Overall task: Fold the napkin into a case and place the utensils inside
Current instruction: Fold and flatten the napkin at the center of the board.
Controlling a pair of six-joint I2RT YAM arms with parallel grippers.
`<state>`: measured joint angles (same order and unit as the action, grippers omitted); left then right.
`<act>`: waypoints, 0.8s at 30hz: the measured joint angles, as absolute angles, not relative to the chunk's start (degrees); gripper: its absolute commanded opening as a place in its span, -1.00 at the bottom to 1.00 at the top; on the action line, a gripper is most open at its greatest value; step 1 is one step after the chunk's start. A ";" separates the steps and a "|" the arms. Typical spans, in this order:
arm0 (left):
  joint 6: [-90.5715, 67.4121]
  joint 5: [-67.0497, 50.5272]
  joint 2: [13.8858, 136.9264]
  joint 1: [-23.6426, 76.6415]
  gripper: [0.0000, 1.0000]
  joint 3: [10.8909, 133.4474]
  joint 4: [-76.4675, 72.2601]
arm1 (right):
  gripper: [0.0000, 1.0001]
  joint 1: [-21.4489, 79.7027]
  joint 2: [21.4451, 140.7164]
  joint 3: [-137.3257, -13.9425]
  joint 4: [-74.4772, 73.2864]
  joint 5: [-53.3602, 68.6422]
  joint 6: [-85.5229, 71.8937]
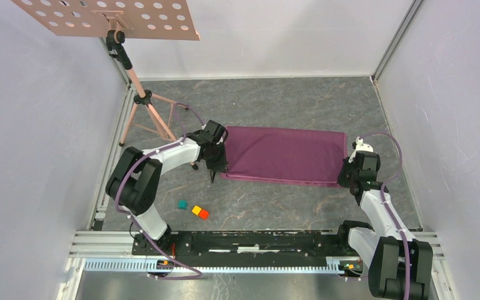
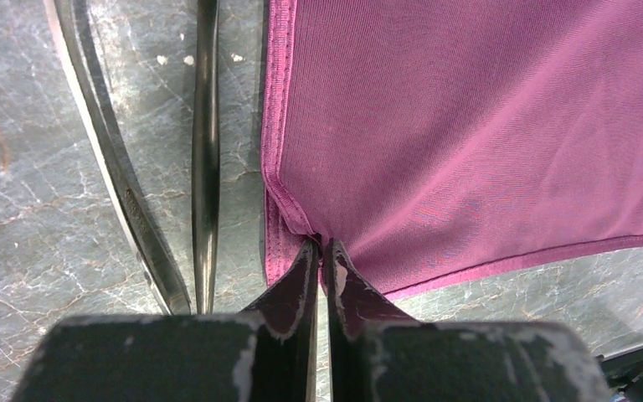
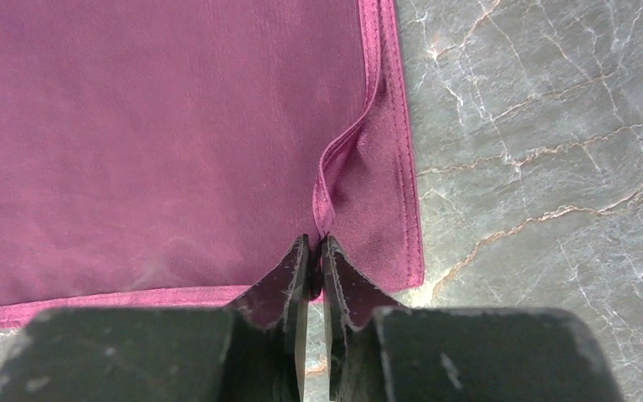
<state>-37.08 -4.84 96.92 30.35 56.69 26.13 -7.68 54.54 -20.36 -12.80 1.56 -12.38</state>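
Note:
The plum-purple napkin (image 1: 284,155) lies folded into a long rectangle in the middle of the table. My left gripper (image 1: 215,174) sits at its near left corner, shut on a pinch of the hemmed edge (image 2: 322,244). My right gripper (image 1: 344,181) is at the near right corner, and its jaws (image 3: 316,241) are pressed on a raised ridge of the napkin (image 3: 176,126). Two slim dark utensils (image 2: 206,151) lie on the table just left of the napkin's edge, one of them curved (image 2: 117,167). In the top view my left arm hides them.
A pink music stand on a tripod (image 1: 140,94) stands at the back left. A teal block (image 1: 182,204), a yellow block (image 1: 196,210) and an orange block (image 1: 204,214) lie near the front left. Walls close in both sides, and a metal rail (image 1: 256,240) runs along the front.

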 measured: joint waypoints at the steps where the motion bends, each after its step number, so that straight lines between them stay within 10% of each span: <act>1: -37.06 -4.86 96.73 30.35 -0.55 56.51 26.09 | -0.57 -7.68 54.46 -20.40 -13.15 1.65 -12.38; 10: -37.04 -4.60 82.15 30.35 -0.10 53.93 29.67 | 0.23 -7.68 43.31 -26.68 -21.41 3.60 -12.14; 18: -37.28 -5.04 77.60 30.85 0.55 54.85 31.27 | 0.35 -7.68 45.78 -30.83 -20.23 9.91 -12.21; 24: -37.52 -4.69 80.36 31.68 0.48 55.35 30.89 | 0.28 -7.66 49.25 -30.33 -17.41 14.87 -13.26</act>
<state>-37.52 -4.69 80.36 31.68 55.35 30.89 -7.66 49.25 -30.33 -17.41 14.87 -13.26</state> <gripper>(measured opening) 0.758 0.681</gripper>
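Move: Just inside the napkin's near-left corner, the left hand has the folded napkin's middle about 6 cm ahead and 20 cm to its right, a centimetre or two lower. Close on its other side lie the dark utensil, some 4 cm left and 4 cm ahead, and the silver one about 6 cm left and 4 cm ahead. For the right hand, at the near-right corner, the napkin's middle is roughly 9 cm ahead and 21 cm left. Letting go of the upper layer's near corners, both hands open wide and rise quickly about 9 cm off the napkin, the fingers swinging forward some 10 degrees. The left also eases back 1 to 2 cm and sinks slightly at the end; the right drifts about 3 cm forward, then 4 cm left over the cloth. ##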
